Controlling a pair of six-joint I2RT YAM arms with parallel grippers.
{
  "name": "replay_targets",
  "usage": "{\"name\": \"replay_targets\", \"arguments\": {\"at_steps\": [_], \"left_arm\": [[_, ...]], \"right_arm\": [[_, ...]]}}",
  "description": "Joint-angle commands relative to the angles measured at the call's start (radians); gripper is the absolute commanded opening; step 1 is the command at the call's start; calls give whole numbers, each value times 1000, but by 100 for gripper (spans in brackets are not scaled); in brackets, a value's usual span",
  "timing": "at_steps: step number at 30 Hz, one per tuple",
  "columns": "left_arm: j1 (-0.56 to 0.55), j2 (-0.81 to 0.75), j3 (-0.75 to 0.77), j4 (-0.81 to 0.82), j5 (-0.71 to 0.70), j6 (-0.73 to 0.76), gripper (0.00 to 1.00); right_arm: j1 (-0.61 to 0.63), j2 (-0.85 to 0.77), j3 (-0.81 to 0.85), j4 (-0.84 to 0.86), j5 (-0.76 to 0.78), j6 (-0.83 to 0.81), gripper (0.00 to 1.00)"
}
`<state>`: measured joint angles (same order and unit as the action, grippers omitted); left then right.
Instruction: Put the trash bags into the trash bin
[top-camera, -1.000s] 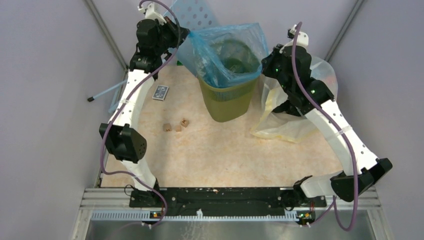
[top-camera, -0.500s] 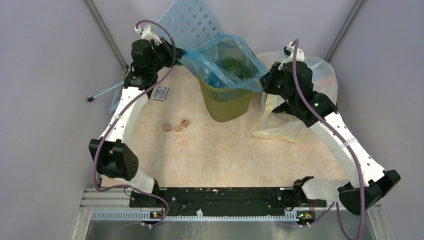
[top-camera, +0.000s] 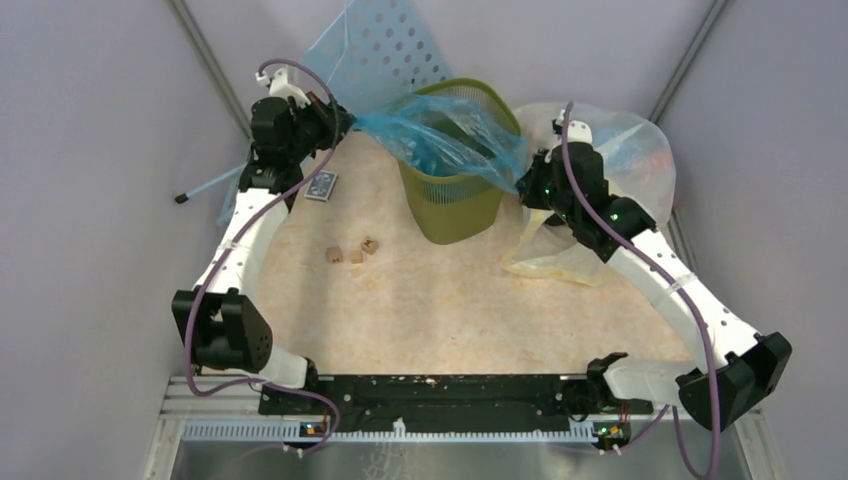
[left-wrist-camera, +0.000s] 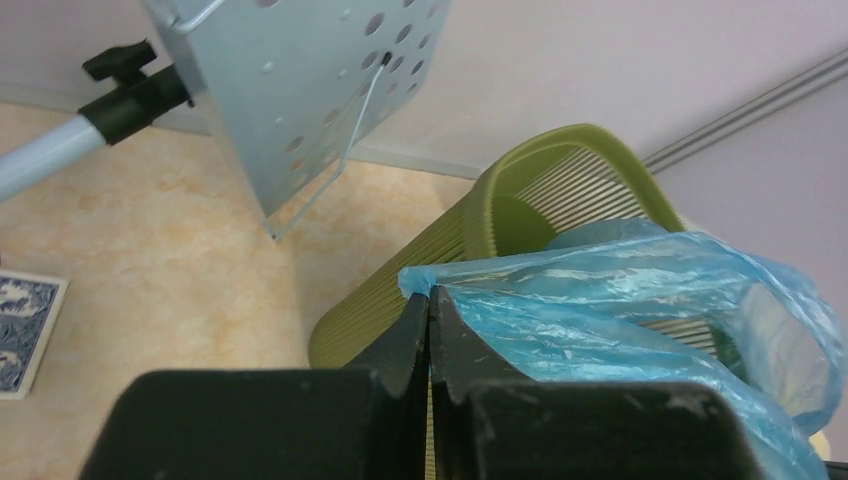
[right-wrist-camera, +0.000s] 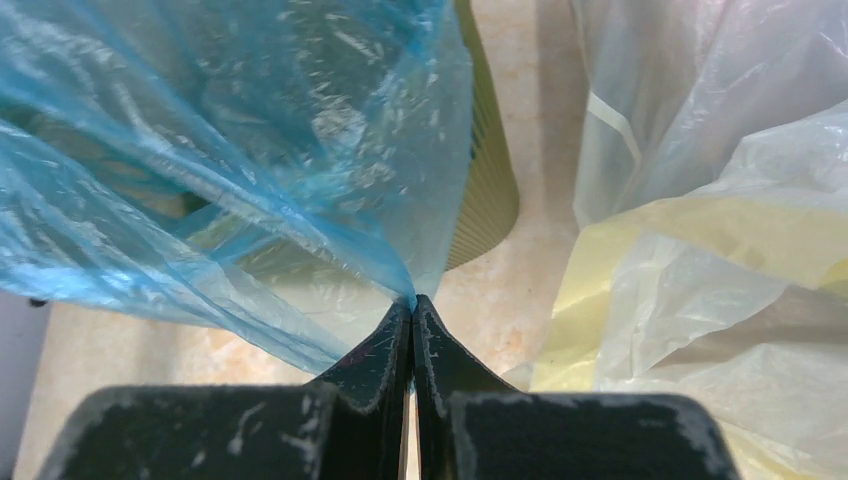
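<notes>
The olive-green trash bin (top-camera: 452, 200) stands upright at the back middle of the table. A thin light-blue trash bag (top-camera: 440, 135) is stretched across its mouth, sagging inside. My left gripper (top-camera: 345, 118) is shut on the bag's left edge, just left of the bin's rim. My right gripper (top-camera: 522, 180) is shut on the bag's right edge, beside the bin's right rim. In the left wrist view the pinched blue corner (left-wrist-camera: 420, 283) shows at the fingertips, with the bin (left-wrist-camera: 520, 200) behind. The right wrist view shows the bag (right-wrist-camera: 250, 150) fanning out from my shut jaws.
A large clear yellowish bag (top-camera: 590, 220) lies right of the bin, under my right arm. A perforated light-blue panel (top-camera: 385, 50) leans at the back wall. A blue playing card (top-camera: 321, 186), small wooden blocks (top-camera: 350, 252) and a pale-blue rod (top-camera: 210, 185) lie at left.
Both grippers have come down and toward the front of the table, pulling the blue bag flatter and lower over the bin. The bin's far rim now shows above the bag.
</notes>
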<state>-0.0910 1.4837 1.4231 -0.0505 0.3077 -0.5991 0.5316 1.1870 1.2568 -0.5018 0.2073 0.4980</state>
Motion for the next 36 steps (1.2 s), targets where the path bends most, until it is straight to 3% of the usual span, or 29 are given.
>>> {"name": "replay_targets", "arguments": {"at_steps": [1,4,5,6,8,16,20,22,26,36], "left_arm": [[10,8,-51,109,18,18,0],[11,29,-37,133,71,-2,0],[11,37,-25,145,100,-8,0],[10,41,-10,155,122,-20,0],[9,54,20,173,159,-45,0],[-4,107,93,243,204,-127,0],[-5,130,133,255,216,-152,0],[-8,142,156,257,225,-164,0],[-20,173,195,264,229,-183,0],[-33,257,292,287,250,-229,0]], "right_arm": [[-7,49,27,25,106,-25,0],[-10,59,62,25,99,-55,11],[-10,51,72,31,70,-72,20],[-10,45,79,34,57,-76,35],[-10,26,96,36,43,-71,45],[-9,54,267,-92,-150,87,57],[-8,58,337,-114,-173,-59,66],[-9,41,328,-71,-306,-215,67],[-9,104,419,-77,-496,-320,63],[-4,392,753,-266,-572,-473,63]]}}
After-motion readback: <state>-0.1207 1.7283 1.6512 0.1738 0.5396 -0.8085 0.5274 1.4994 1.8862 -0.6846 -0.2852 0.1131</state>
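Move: My right hand holds the blue trash bag's right corner near the trash bin's near right rim; the bin's mouth lies about 12 cm to the left, 12 cm ahead and slightly lower. The clear sack is some 17 cm to the right, 9 cm ahead and 18 cm down. From my left hand, pinching the opposite corner, the mouth is 19 cm right, 3 cm ahead and 7 cm down; the card deck lies 9 cm left, 6 cm ahead and 35 cm down. I dip my right hand a couple of centimetres, open its fingers to let go of the bag corner, then lift it to about 12 cm above where it began and swing it some 8 cm left over the right part of the bin, turning about 35 degrees counter-clockwise. My left hand keeps its pinch; after a small dip it carries its corner right, up and forward, roughly 4 to 6 cm each way. ##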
